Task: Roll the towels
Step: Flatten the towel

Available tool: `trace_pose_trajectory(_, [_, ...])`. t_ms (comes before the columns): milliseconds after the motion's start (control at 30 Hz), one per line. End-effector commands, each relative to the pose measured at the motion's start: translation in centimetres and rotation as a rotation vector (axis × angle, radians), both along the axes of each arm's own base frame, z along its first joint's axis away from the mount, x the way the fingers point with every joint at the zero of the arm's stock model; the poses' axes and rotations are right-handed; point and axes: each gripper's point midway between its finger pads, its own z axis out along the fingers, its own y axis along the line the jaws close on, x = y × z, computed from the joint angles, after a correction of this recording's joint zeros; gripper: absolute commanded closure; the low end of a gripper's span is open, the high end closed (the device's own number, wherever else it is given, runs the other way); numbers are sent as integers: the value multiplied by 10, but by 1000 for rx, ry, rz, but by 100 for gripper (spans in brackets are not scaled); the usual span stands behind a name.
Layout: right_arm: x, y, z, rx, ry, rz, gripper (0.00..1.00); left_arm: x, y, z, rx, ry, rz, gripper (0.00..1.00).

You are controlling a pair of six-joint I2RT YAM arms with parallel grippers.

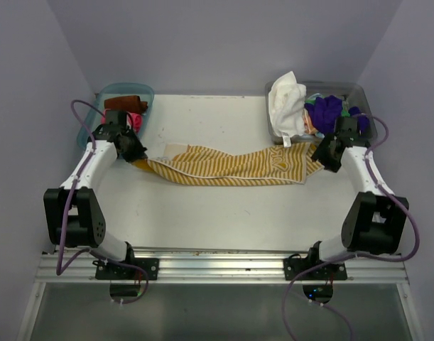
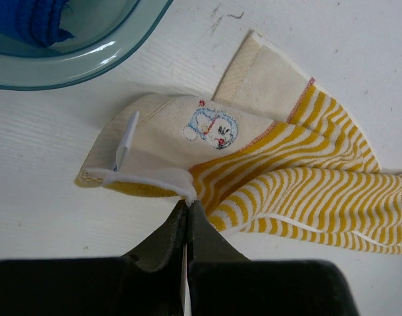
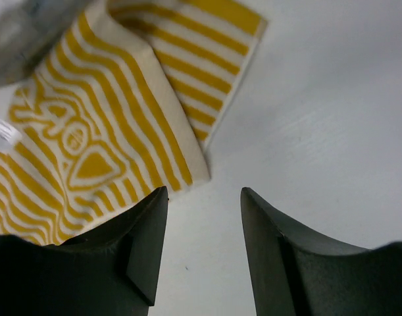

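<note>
A mustard-yellow towel with white stripes (image 1: 231, 167) lies stretched across the middle of the table, rumpled along its length. My left gripper (image 1: 136, 155) is at the towel's left end. In the left wrist view its jaws (image 2: 189, 204) are pressed together on the white hem of the towel (image 2: 299, 191), next to a small cartoon patch (image 2: 210, 125). My right gripper (image 1: 320, 153) is at the towel's right end. Its jaws (image 3: 204, 191) stand apart over bare table with nothing between them, and the towel's corner (image 3: 108, 125) lies flat just beyond the fingertips.
A teal bin (image 1: 147, 92) at the back left holds a brown towel (image 1: 122, 104) and a pink one (image 1: 137, 121); a blue towel (image 2: 39, 16) shows inside it. A clear bin (image 1: 359, 92) at the back right holds white (image 1: 286, 103) and purple (image 1: 327, 110) towels.
</note>
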Motion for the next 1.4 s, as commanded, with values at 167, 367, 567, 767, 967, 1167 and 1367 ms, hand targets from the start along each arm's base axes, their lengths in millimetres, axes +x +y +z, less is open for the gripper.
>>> trace_pose_trajectory(167, [-53,39,-46,174,-14,29,48,15,-1,9,-1,-70,-12,100])
trace_pose_trajectory(367, [-41,44,-69,210,-4,33,48,14,-1,8,-1,-65,-11,100])
trace_pose_trajectory(567, [-26,36,-82,188,9,13,50,14,-2,7,-2,-65,-11,100])
trace_pose_trajectory(767, [-19,35,-96,198,34,1,72,15,-1,9,-1,-68,-12,100])
trace_pose_trajectory(967, [-21,31,-75,172,-14,-16,100,15,-1,10,0,-67,-12,100])
trace_pose_trajectory(1167, [-24,27,-37,141,-84,-28,100,20,1,18,10,-83,-8,100])
trace_pose_trajectory(1367, [15,16,44,102,-256,-42,100,49,-10,40,-51,-129,-21,100])
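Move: The striped towel's near right corner, on its upper layer, lies about 11 cm below the open right hand, some 4 cm back and 4 cm left. The lower flap pokes out roughly 3 cm ahead, level sideways. The grey bin's middle is about 17 cm ahead and 2 cm right, with the white towel in it 17 cm ahead and 10 cm left. From the left hand, which holds the towel's other end, that corner is about 50 cm right, 5 cm back and 11 cm lower. The striped towel's near right corner is pinched by the right hand, which swings back and left while sinking about 10 cm, eases some 3 cm forward low over the table, shuts its wide-open fingers on the upper layer and lifts about 9 cm. The left hand keeps its pinch on the far left end, nearly still until a small forward nudge as the lift ends. ##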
